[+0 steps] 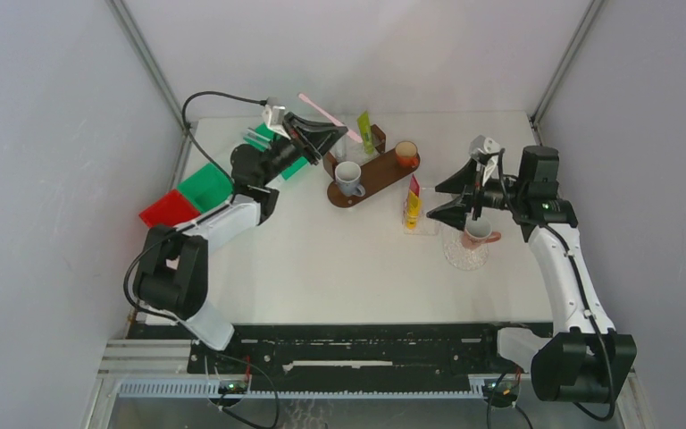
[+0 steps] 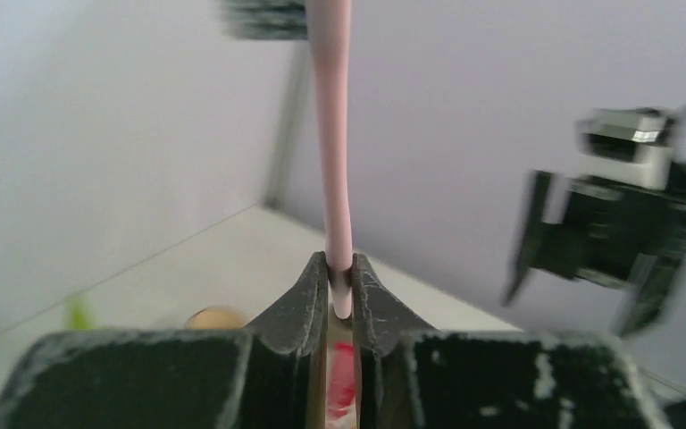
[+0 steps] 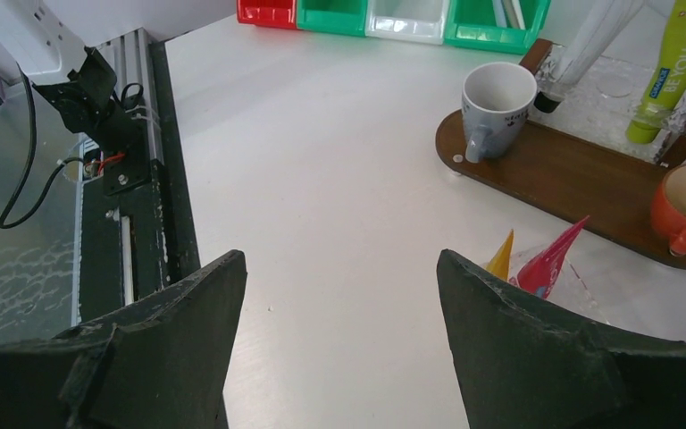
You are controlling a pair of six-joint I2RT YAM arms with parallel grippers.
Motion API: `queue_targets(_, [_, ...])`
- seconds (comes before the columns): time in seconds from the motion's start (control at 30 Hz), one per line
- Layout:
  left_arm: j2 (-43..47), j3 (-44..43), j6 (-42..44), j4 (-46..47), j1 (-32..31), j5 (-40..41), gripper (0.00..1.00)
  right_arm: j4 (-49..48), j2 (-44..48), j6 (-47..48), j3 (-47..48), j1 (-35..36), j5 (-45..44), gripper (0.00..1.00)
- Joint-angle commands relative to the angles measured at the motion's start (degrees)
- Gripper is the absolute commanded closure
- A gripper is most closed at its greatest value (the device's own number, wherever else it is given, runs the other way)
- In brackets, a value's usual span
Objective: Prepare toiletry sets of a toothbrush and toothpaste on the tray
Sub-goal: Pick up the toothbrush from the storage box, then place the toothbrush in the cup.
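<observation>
My left gripper is shut on a pink toothbrush, held in the air over the far left end of the brown tray. In the left wrist view the toothbrush stands straight up from my closed left gripper. On the tray are a grey mug, an orange cup and a green-yellow tube upright in a clear glass. My right gripper hangs open and empty right of a red tube and a yellow tube, above a pink mug.
Red and green bins line the table's left edge. The red tube and the yellow tube stand in a clear holder on the table just off the tray. The pink mug sits on a clear glass saucer.
</observation>
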State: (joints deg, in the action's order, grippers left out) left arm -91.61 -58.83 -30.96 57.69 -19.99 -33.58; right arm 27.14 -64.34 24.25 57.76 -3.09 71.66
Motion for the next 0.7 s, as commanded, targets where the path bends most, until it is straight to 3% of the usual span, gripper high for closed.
queue_targets(0.0, [-4.83,-2.11,-18.60,22.15,-2.41,-15.41,1.00,-0.94,1.14,-0.18,2.54,-1.61,3.29,0.14])
queue_targets(0.23, [-8.30,-5.99,-20.65,20.04,-10.46,-23.38,1.00,2.06,1.32,2.45,3.46,-3.29,7.89,0.14])
queue_targets(0.33, [-8.03,-6.34,-16.64,14.58,-12.92,-25.11,1.00,3.39,1.54,3.99,3.94,-4.46,9.14,0.14])
queue_targets(0.43, [-5.06,-7.37,-0.43,-6.01,-15.50,-23.73,1.00,3.78,1.83,4.29,3.94,-5.34,9.79,0.14])
queue_targets(0.53, [-1.83,-13.39,26.35,-41.78,-19.66,-12.25,1.00,4.41,2.02,4.88,3.94,-5.69,11.05,0.14])
queue_targets(0.57, [-2.07,-15.79,33.23,-49.85,-21.42,-8.13,1.00,4.98,2.10,5.49,3.94,-5.78,11.89,0.14])
queue_targets(0.67, [-5.18,-21.00,40.72,-60.45,-24.73,-4.32,1.00,6.73,2.20,7.70,3.82,-5.79,13.59,0.14])
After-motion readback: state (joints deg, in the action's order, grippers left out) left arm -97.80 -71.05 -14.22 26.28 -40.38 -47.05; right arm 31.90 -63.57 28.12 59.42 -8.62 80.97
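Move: Some 21 cm to the right of the left hand, which already holds the pink toothbrush, and about 14 cm back and 8 cm lower, the right gripper waits with open fingers. Far below the left hand, the yellow toothpaste stands about 17 cm to its right and 3 cm ahead, the grey mug 11 cm ahead and 1 cm right, the red mug 18 cm ahead and 18 cm right. From the right hand, the toothbrush's middle is about 16 cm ahead, 24 cm left and 12 cm higher. Swinging the toothbrush towards the open right gripper, the left hand keeps its pinch near the handle end and goes about 15 cm right and 12 cm back, the backward travel ending early while it goes on right and sinks some 7 cm. Its wrist turns clockwise over 30 degrees, then rolls left side up. The right hand stays open, easing up 2 cm and slightly back and right. ##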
